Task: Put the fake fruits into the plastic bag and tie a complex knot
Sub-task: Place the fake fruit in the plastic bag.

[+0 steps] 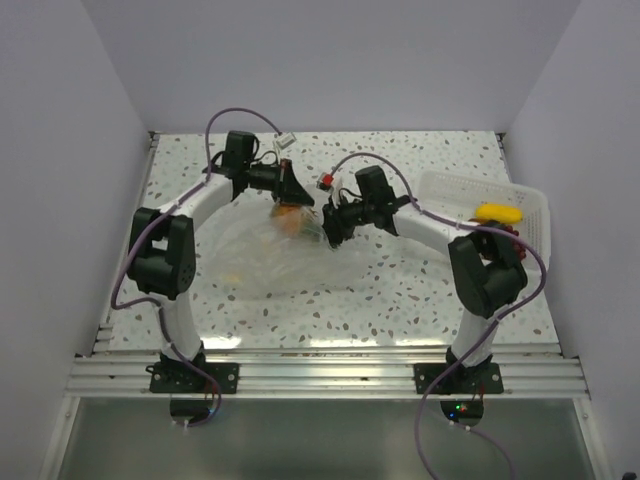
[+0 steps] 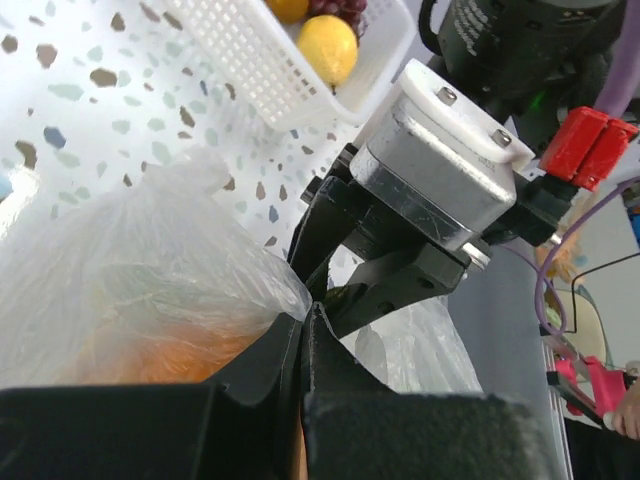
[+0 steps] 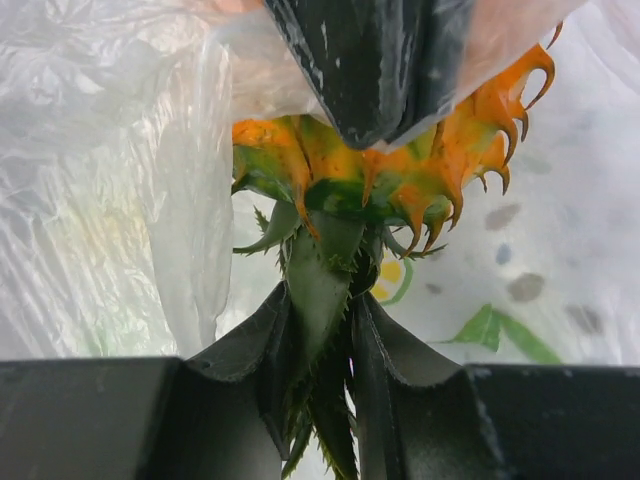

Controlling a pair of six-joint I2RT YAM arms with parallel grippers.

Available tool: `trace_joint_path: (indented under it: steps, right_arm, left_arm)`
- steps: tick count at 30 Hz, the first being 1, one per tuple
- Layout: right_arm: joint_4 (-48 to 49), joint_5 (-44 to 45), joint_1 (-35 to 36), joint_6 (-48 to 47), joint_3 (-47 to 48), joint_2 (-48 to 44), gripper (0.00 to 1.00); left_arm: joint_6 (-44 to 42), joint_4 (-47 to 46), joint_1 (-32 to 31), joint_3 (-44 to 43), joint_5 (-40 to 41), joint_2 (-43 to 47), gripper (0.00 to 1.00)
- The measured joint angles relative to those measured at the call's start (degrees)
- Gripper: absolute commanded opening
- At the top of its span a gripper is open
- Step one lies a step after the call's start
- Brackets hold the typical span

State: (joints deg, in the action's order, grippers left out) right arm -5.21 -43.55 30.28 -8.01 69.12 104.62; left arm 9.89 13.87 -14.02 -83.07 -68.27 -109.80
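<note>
An orange toy pineapple [image 3: 400, 170] hangs at the mouth of the clear plastic bag [image 3: 100, 200]. My right gripper [image 3: 335, 320] is shut on its green leafy crown [image 3: 318, 275]. Just above the fruit, my left gripper [image 2: 312, 312] is shut on the bag's rim, its fingers [image 3: 375, 60] touching the film. From above, the pineapple [image 1: 291, 220] shows between the left gripper [image 1: 293, 195] and the right gripper [image 1: 330, 228], over the bag [image 1: 265, 262]. Its orange body glows through the bag [image 2: 130, 280] in the left wrist view. A yellow fruit [image 1: 497, 213] and a dark reddish one [image 1: 513, 232] lie in the tray.
A white slotted tray [image 1: 440, 190] stands at the right back of the speckled table, holding fruits including a yellow one [image 2: 328, 48]. The bag spreads flat across the table's middle toward the left arm. White walls close in on three sides.
</note>
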Motion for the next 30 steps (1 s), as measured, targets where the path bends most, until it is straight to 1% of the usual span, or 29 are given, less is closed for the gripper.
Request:
trace_joint_path:
  steps: [2, 5, 10, 12, 13, 14, 15, 16, 17, 20, 21, 22, 23, 24, 25, 30]
  right_arm:
    - [-3.39, -0.57, -1.09, -2.1, 1.79, 0.0, 0.0]
    - [-6.27, -1.97, -3.85, -4.09, 3.74, 0.02, 0.0]
    - [-11.47, -0.66, -6.08, -8.74, 8.55, 0.92, 0.0]
    - [-12.85, 0.57, -6.25, -10.34, 10.32, 2.12, 0.04]
    - [-13.29, 1.18, -6.29, -10.73, 11.04, 2.84, 0.08]
    - [-13.18, 1.62, -6.29, -10.88, 11.67, 3.72, 0.23]
    - [-13.18, 2.16, -6.12, -10.86, 12.52, 4.79, 0.27]
    - [-12.81, 2.54, -5.97, -10.67, 13.11, 5.86, 0.34]
    - [-12.28, 2.71, -5.77, -9.9, 13.97, 7.34, 0.47]
    - [-8.57, 2.99, -5.25, -6.47, 15.47, 12.35, 0.62]
    - [-7.19, 4.2, -5.33, -4.85, 15.43, 13.42, 0.75]
    - [-5.99, 4.57, -5.44, -3.43, 15.34, 14.36, 0.78]
    - [-5.05, 5.55, -5.46, -2.47, 15.08, 15.04, 0.84]
    - [-4.5, 6.51, -5.46, -1.49, 15.04, 15.63, 0.98]
    - [-4.35, 6.82, -5.49, -0.59, 15.04, 15.96, 0.99]
    - [-5.07, 14.05, -5.03, 1.92, 17.64, 18.86, 0.99]
  left_arm:
    - [4.55, -6.45, 0.0, 0.37, -2.64, -1.01, 0.0]
    - [12.09, -19.47, -0.04, 2.73, -5.07, -1.51, 0.0]
    - [26.77, -45.68, -0.52, 4.0, -7.63, -5.22, 0.0]
    - [32.52, -54.71, -0.46, 3.15, -8.33, -7.93, 0.0]
    - [34.88, -58.36, -0.48, 2.45, -8.59, -9.49, 0.0]
    - [36.96, -60.96, -0.48, 1.68, -8.87, -10.95, 0.0]
    - [38.64, -63.19, -0.59, 1.07, -9.03, -12.26, 0.0]
    - [39.76, -64.48, -0.68, 0.9, -9.11, -13.07, 0.0]
    - [41.13, -65.83, -0.79, 0.94, -9.42, -13.73, 0.0]
    - [43.54, -68.41, -0.7, 2.51, -10.43, -14.21, 0.0]
    - [44.19, -69.13, -0.24, 3.41, -10.58, -14.21, 0.01]
    - [44.61, -69.55, 0.13, 4.13, -10.6, -14.21, 0.01]
    - [45.11, -69.96, 0.48, 4.81, -10.84, -14.19, 0.01]
    - [45.29, -70.16, 0.61, 5.33, -10.86, -14.08, 0.01]
    - [45.38, -70.14, 0.76, 5.53, -10.93, -14.05, 0.01]
    - [48.24, -70.49, 1.14, 5.55, -12.81, -12.48, 0.02]
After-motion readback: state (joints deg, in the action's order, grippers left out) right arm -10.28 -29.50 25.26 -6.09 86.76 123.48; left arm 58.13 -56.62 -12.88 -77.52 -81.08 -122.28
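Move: The right hand, low and gripping the leaves of the fake pineapple, has the plastic bag's middle about 10 cm to its left, roughly level ahead and 8 cm below; the pineapple's orange body lies some 7 cm left, 3 ahead and 3 below. From the left hand, which pinches the bag's rim, the bag's middle is about 6 cm left, 4 back and 16 below, the pineapple body 4 left, 1 ahead and 11 below. The right hand, still gripping the pineapple's leaves, carries them forward and somewhat right past the held rim with a slight rise, then keeps on forward and sinks, about 11 cm forward in all, tipping further down and turning some 15 degrees clockwise while its fingers open wide and let go of the leaves. The left hand keeps its pinch on the bag's rim, lifts it up, forward and to the right by some 3 cm each with its fingertips tilting up about 15 degrees, then eases most of the way back. ##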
